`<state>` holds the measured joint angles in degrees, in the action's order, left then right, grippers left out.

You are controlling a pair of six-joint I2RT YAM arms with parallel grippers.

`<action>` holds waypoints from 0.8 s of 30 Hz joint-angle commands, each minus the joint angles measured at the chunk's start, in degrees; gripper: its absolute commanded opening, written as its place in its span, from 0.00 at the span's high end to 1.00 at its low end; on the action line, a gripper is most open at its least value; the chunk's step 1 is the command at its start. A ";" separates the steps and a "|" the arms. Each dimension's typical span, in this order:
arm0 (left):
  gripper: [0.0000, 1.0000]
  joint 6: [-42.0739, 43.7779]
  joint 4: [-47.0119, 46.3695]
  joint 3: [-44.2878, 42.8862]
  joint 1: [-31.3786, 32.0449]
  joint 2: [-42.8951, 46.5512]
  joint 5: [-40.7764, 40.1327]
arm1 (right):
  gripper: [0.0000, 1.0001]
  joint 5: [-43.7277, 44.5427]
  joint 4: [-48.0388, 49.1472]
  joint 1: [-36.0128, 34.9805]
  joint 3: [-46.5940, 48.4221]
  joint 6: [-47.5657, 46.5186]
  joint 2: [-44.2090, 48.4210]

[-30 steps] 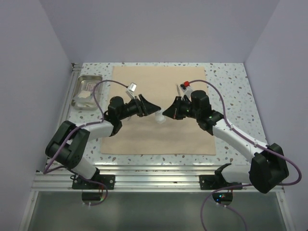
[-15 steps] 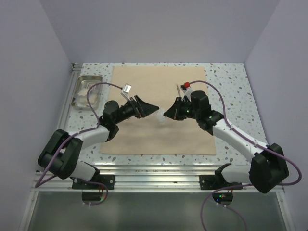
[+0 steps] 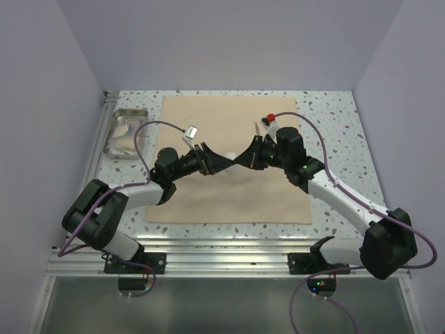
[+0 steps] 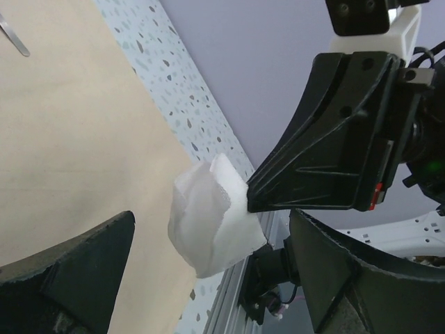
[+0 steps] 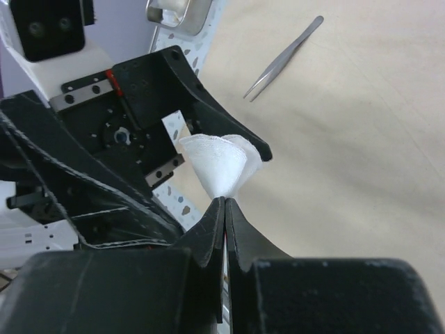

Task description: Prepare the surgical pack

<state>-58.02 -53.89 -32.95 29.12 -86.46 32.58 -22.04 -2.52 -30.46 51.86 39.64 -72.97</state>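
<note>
The surgical pack's tan cloth [image 3: 229,188] lies flat and unfolded on the table. Its small steel tray [image 3: 111,142], with white packets inside, stands off the cloth at the back left. Above the cloth's middle, my right gripper [image 5: 224,202] is shut on the pinched end of a white gauze square [image 5: 221,163]. Facing it tip to tip, my left gripper [image 4: 208,261] is open, and the gauze [image 4: 208,223] hangs between its spread fingers without touching them. In the top view both grippers, left [image 3: 224,164] and right [image 3: 242,163], meet over the cloth.
Steel tweezers [image 3: 258,130] lie on the cloth's back right part, and another pair, seen in the right wrist view, on its left part. A small red part [image 3: 270,117] sits on my right gripper. Speckled table [image 3: 334,139] borders the cloth; walls close three sides.
My left gripper has opened wide and let go of the gauze, which now hangs from the right gripper alone. Both grippers stayed close together over the cloth.
</note>
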 commanded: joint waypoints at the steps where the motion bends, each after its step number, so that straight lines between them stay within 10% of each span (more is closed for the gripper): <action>1: 0.05 -0.86 -7.70 -1.24 0.85 -1.87 2.04 | 1.00 -2.30 1.38 -0.13 2.20 2.37 1.69; 12: 0.55 -6.32 -16.42 1.92 0.32 -2.49 1.61 | 1.00 -1.69 1.38 -0.13 1.32 2.46 1.69; 24: 0.76 -5.62 -15.20 2.54 0.14 -1.00 0.30 | 1.00 -0.72 1.38 -0.13 0.62 2.11 2.04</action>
<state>-64.38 -65.76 -30.72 29.65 -89.32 33.91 -23.31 -2.31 -30.46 51.90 41.54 -72.93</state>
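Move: The white gauze pad hangs in the air from the right fingertips, its middle only about 2 cm left of and 1 cm ahead of that hand's point. The open left fingers already straddle the pad, which lies roughly 2 cm to the right and 1 cm back from the left hand. Down on the mat, some 15 cm below, the tweezers lie about 13 cm left and level with the left hand, and the slim metal instrument 11 cm ahead and 11 cm right of it. The gauze pad gets its second grip: the left fingers close from wide open to about a quarter, pinching the pad's near end just off the right fingertips. Meanwhile the left hand dips slightly, then rises, ending about 1 cm higher and 1 cm farther back, with a small roll. The right hand stays put, still shut on the pad. ##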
